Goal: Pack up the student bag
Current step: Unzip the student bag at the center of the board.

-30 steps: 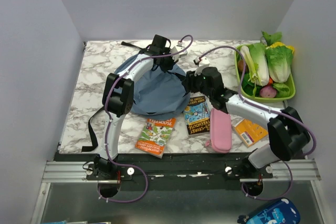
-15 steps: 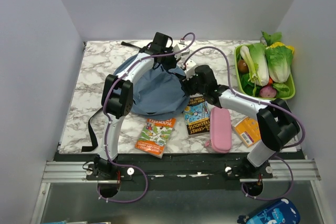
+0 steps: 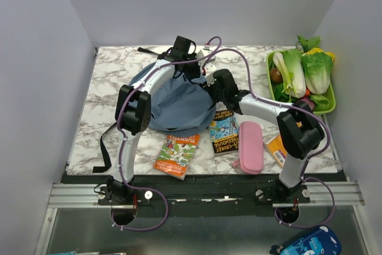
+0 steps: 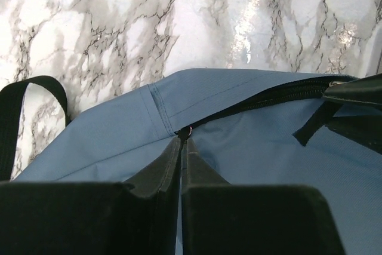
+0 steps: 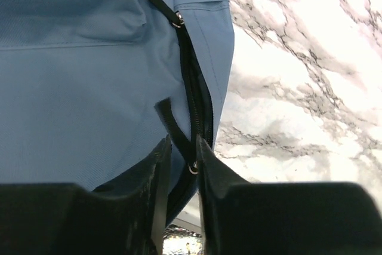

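The dusty-blue student bag (image 3: 173,103) lies at the table's middle left, its black zipper (image 4: 262,97) running along the far edge. My left gripper (image 3: 186,67) reaches over the bag's far side; in the left wrist view its fingertips (image 4: 184,137) are pressed together on a zipper pull at its small ring. My right gripper (image 3: 207,82) is at the bag's right edge. In the right wrist view its jaws (image 5: 182,143) stand narrowly apart on either side of a second black pull tab (image 5: 174,125), with a sliver of space on the left.
Two picture books (image 3: 178,155) (image 3: 224,131), a pink pencil case (image 3: 250,146) and an orange book (image 3: 279,147) lie near the front edge. A green tray (image 3: 298,112) of vegetables sits at the far right. A bag strap (image 3: 107,147) trails off the left front.
My right arm has come down at the bag's right edge, and its jaws have narrowed round the pull tab. The left arm has stayed in place.
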Tool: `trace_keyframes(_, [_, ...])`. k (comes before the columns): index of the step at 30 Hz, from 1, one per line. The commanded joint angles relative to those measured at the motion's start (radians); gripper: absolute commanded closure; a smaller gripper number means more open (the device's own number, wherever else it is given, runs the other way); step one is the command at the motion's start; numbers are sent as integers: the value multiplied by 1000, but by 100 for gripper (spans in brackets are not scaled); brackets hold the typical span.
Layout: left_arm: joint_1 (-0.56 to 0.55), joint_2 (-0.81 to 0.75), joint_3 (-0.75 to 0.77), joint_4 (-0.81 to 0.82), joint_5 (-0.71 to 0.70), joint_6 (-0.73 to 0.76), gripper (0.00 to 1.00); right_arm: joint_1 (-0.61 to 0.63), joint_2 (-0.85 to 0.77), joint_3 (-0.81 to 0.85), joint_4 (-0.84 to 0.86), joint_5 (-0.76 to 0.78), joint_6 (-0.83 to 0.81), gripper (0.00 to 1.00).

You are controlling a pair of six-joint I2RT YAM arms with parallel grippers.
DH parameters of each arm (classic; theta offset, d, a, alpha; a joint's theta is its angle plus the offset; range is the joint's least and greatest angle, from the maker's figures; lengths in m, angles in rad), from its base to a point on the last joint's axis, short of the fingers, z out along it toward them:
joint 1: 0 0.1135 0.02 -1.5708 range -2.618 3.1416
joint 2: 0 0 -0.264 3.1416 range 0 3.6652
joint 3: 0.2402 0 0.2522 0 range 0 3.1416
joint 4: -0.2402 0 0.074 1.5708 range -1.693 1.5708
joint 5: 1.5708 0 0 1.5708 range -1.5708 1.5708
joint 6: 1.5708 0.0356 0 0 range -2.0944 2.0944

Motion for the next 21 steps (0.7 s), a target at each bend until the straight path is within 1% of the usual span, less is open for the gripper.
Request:
trace_keyframes(1, [0,-11,27,-25,57,19,85,1,-6,5,8,55,20,75])
trace_keyframes(2, [0,-8,27,-28,60,22,83,1,-15,-24,40,55,23,82])
trace_keyframes(3, [0,-9,27,-32,67,24,77,1,-26,-35,56,48,29,86])
trace_keyframes(4, [0,-5,29,-35,72,24,75,1,-44,-47,66,47,34,90])
trace_keyframes(5, [0,-5,30,-41,78,27,73,1,-54,-58,91,48,37,98])
trace_keyframes(9, [0,4,41,-64,112,32,62,0,-84,-101,132,38,58,99])
trace_keyframes(11, [-11,11,42,-77,141,51,57,0,-97,-119,148,39,72,99])
trace_keyframes(12, [-17,12,42,-92,150,86,51,-2,-103,-128,157,38,87,99])
trace_keyframes(13, [-25,15,36,-100,162,105,48,-3,-110,-150,165,38,97,99])
trace_keyframes(16, [-51,26,29,-108,173,173,43,-5,-152,-193,214,35,140,99])
trace_keyframes(18, [-68,38,38,-92,167,183,40,-8,-179,-231,252,25,162,99])
trace_keyframes(21, [-86,84,104,-103,156,194,39,-11,-195,-256,277,22,196,99])
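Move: The right fingers are closing around the right-hand zipper tab of the student bag, right at their tips and about 1 cm below; the blue treehouse book lies some 17 cm back and 5 cm right of that hand, the pink pencil case about 24 cm back and 16 cm right. From the left fingers, still on the left-hand zipper tab just under their tips, the right-hand tab lies about 7 cm back, 6 cm right and slightly lower. The left hand opens to a bit over half, lets go of its zipper tab and, slowly at first and then faster, travels about 5 cm back and to the right along the zipper towards the right-hand tab, turning a little over 10 degrees clockwise. The right fingers snap fully shut at the right-hand tab, then draw away empty beside it, about 2.5 cm back with some right and upward travel, the hand tilting roughly 10 degrees. ##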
